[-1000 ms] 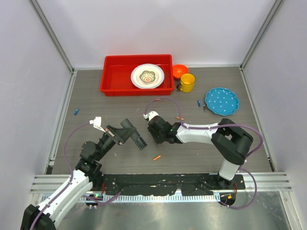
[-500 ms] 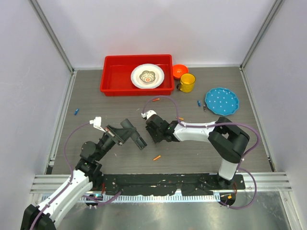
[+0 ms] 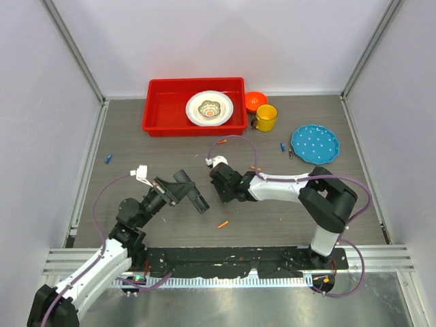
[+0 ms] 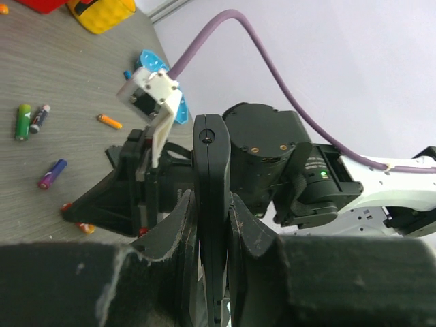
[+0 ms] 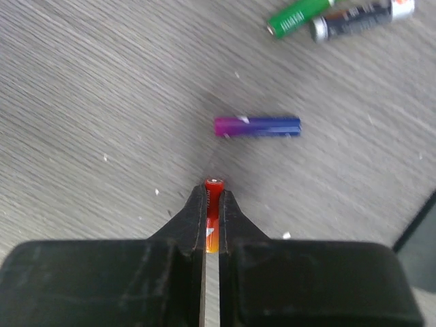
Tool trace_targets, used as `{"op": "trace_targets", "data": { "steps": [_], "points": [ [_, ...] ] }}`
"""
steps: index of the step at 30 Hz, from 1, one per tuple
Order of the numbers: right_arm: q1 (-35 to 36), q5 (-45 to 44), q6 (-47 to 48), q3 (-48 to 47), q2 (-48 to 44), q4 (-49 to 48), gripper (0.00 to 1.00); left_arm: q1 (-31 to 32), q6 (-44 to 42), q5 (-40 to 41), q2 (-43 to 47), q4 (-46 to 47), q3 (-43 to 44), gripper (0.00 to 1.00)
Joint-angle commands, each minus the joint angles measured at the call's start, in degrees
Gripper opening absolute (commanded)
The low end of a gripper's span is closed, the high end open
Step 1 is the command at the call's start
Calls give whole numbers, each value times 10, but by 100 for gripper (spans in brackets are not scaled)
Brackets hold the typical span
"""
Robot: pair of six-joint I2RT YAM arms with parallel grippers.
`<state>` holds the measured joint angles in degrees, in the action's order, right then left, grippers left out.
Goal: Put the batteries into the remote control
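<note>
My left gripper (image 3: 180, 190) (image 4: 212, 208) is shut on the remote control (image 3: 197, 201) (image 4: 210, 170), a slim black bar that it holds edge-on above the table. Just to its right, my right gripper (image 3: 223, 193) (image 5: 213, 199) points down at the table and is shut on a red-and-orange battery (image 5: 214, 194), whose red end sticks out past the fingertips. A purple-and-blue battery (image 5: 257, 126) lies on the table just beyond it. A green battery (image 5: 300, 15) and a dark one (image 5: 361, 17) lie farther off. An orange battery (image 3: 223, 223) lies near the front.
A red bin (image 3: 158, 109) holding a white plate and small bowl stands at the back, with an orange bowl (image 3: 255, 101) and a yellow mug (image 3: 266, 117) beside it. A blue plate (image 3: 315, 143) lies at right. Loose batteries (image 3: 108, 159) (image 3: 282, 146) (image 3: 221, 142) are scattered about.
My right gripper has closed on the red-and-orange battery. The left arm has shifted slightly to the right with the remote still held.
</note>
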<state>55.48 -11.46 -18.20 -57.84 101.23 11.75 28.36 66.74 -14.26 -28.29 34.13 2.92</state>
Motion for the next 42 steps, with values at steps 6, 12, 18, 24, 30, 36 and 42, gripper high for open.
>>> {"op": "trace_targets", "data": {
  "steps": [6, 12, 18, 24, 30, 36, 42],
  "points": [
    [-32, -66, -126, 80, -164, 19, 1, -4, -5, -38, -118, 123, 32, 0],
    [-31, -86, -135, 154, -304, -48, 1, -3, 35, -55, -260, 268, 46, 0],
    [-22, -77, -89, 133, -406, -26, 1, 3, 81, -83, -410, 449, 87, 0],
    [-9, -53, -66, 107, -463, -24, 1, 26, 101, -103, -504, 545, 143, 0],
    [-4, -27, -40, 78, -454, -28, 1, 45, 95, -89, -525, 545, 170, 0],
    [22, -22, -28, 63, -421, -45, 1, 50, 100, -77, -521, 545, 163, 0],
    [58, -48, -7, 52, -403, -57, 1, 51, 103, -72, -518, 545, 159, 0]
  ]
}}
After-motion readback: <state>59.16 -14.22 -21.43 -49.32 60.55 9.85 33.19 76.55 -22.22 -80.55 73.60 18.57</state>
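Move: The right hand already grips the red battery at table level. The remote, held in the left hand, lies about 10 cm to its left, 5 cm nearer the base and some 18 cm higher. The purple battery lies roughly 5 cm ahead and 1 cm left of the right hand, the green one 10 cm ahead and 1 cm left, the near orange one 11 cm straight back. From the left hand, the red battery is about 4 cm ahead, 12 cm right and 19 cm down. Keeping the red battery pinched, the right hand sweeps left nearly 7 cm while climbing some 20 cm towards the remote, its fingers tipping up and leftward, then eases back to the right and slightly towards the base. The left hand keeps its grip on the remote and carries it right about 9 cm and forward 5, dipping briefly on the way and turning about 15 degrees clockwise, to meet the battery. ##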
